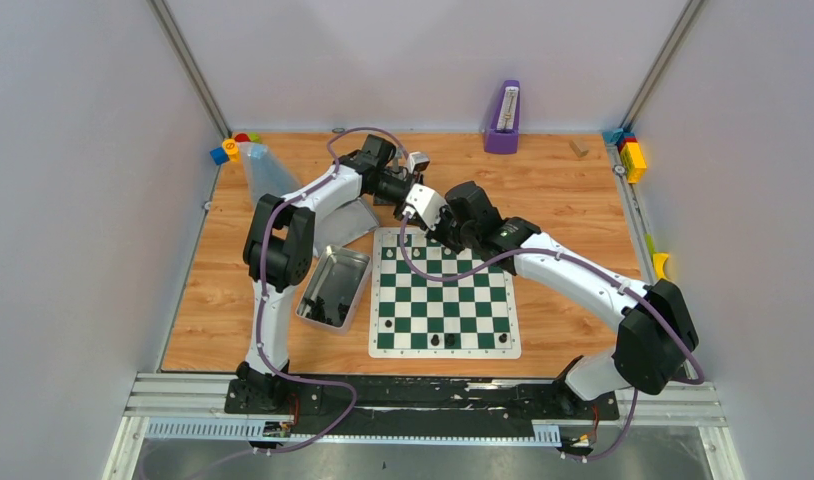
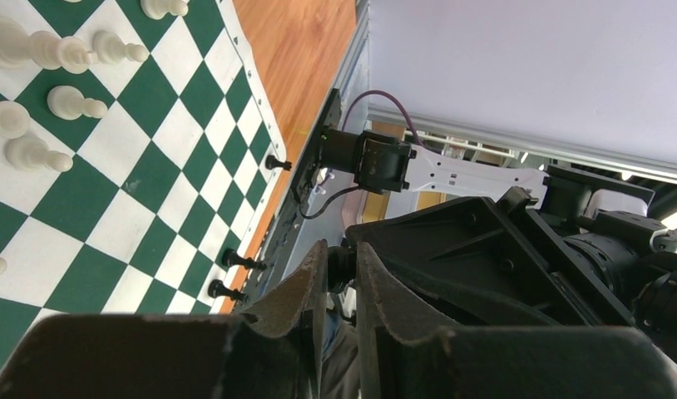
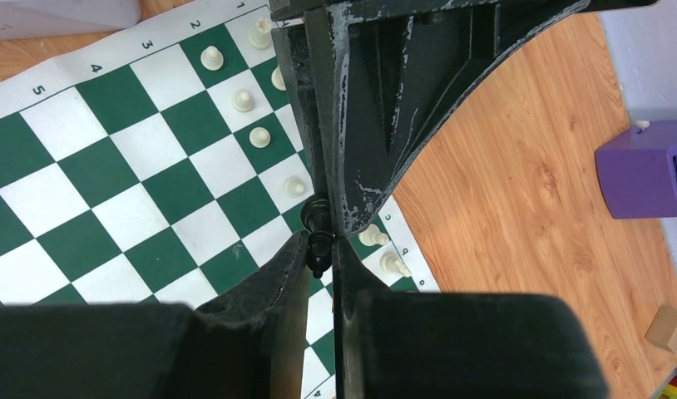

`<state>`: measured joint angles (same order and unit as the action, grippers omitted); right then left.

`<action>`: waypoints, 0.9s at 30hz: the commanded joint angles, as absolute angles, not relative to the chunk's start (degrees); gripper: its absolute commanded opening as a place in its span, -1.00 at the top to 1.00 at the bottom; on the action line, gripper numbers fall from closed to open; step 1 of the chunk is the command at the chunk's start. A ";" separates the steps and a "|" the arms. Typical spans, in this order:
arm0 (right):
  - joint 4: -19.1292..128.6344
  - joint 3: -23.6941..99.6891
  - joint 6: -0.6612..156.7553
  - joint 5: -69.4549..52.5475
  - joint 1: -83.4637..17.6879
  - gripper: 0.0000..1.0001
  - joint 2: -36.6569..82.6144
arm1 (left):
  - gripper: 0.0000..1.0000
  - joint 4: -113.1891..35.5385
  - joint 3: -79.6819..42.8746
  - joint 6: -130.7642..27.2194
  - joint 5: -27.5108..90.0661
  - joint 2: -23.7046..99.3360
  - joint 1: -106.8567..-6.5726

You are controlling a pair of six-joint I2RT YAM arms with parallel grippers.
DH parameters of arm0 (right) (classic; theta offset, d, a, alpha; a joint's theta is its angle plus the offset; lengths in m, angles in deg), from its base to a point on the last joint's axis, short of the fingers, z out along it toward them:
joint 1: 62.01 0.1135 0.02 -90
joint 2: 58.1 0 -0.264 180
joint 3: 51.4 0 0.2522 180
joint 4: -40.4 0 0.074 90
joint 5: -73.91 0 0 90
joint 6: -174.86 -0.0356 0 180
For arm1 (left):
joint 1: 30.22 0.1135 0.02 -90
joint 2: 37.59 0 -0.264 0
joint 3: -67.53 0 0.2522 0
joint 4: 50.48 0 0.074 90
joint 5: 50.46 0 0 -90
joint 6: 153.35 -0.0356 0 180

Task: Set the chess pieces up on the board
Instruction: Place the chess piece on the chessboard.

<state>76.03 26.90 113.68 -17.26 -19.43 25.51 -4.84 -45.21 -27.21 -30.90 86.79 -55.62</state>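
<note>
The green and white board [image 1: 444,300] lies in the middle of the table. Several cream-white chess pieces [image 2: 76,104] stand along its far rows, also visible in the right wrist view [image 3: 244,101]. A few black pieces [image 1: 435,341] stand on the near row. Both grippers meet above the board's far edge. My left gripper [image 2: 342,253] is letting go of a small black chess piece [image 2: 343,273]. My right gripper [image 3: 320,245] is shut on the same black piece [image 3: 318,237], pinching its top end, while the left gripper's fingers [image 3: 360,125] let go of its other end.
A silver tin [image 1: 333,287] with dark pieces inside sits left of the board, a grey flat lid [image 1: 351,225] behind it. A purple object [image 1: 502,118] stands at the back wall. Coloured blocks lie in the back left [image 1: 233,148] and back right [image 1: 631,155] corners.
</note>
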 commanded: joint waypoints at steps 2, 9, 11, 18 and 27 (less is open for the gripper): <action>75.42 28.45 113.67 -17.06 -19.19 1.00 22.73 | 0.41 -4.91 -45.25 -28.01 -32.22 85.96 -55.68; 77.82 26.02 114.59 -11.61 -20.24 1.00 19.36 | 0.11 1.27 -48.44 -35.05 -29.44 85.67 -55.45; 79.25 25.19 115.09 -9.68 -20.33 1.00 18.49 | 0.04 5.01 -49.72 -38.15 -27.90 85.54 -55.14; 85.16 21.18 119.02 -2.85 -20.45 1.00 15.30 | -0.08 18.47 -55.09 -53.17 -17.73 82.71 -52.77; 99.04 21.42 122.00 2.41 -19.77 1.00 15.65 | -0.20 25.71 -52.15 -67.49 -0.50 72.95 -50.07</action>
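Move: The right hand, with the black piece at its fingertips, hovers about 13 cm over a white pawn almost straight below. The two black pieces on the near rank, where it heads, stand some 20 cm back and 3 cm right, with the corner rook 12 cm to the right of them. From the left hand, at the same handover, the black pieces in the tin lie about 21 cm left and 11 cm back, 14 cm below; the metal lid is about 19 cm left and 9 cm ahead. The left fingers spread from about a fifth to over half open and leave the black piece to the right hand, then that hand backs off about 7 cm to its left and slightly forward, its fingers tipping down some 25 degrees. The right fingers keep their pinch on the piece and, after a small lift clear, carry it about 9 cm back over the board towards the near rank, a little to the right and sinking at the end, while the wrist tips farther down and turns counter-clockwise. ##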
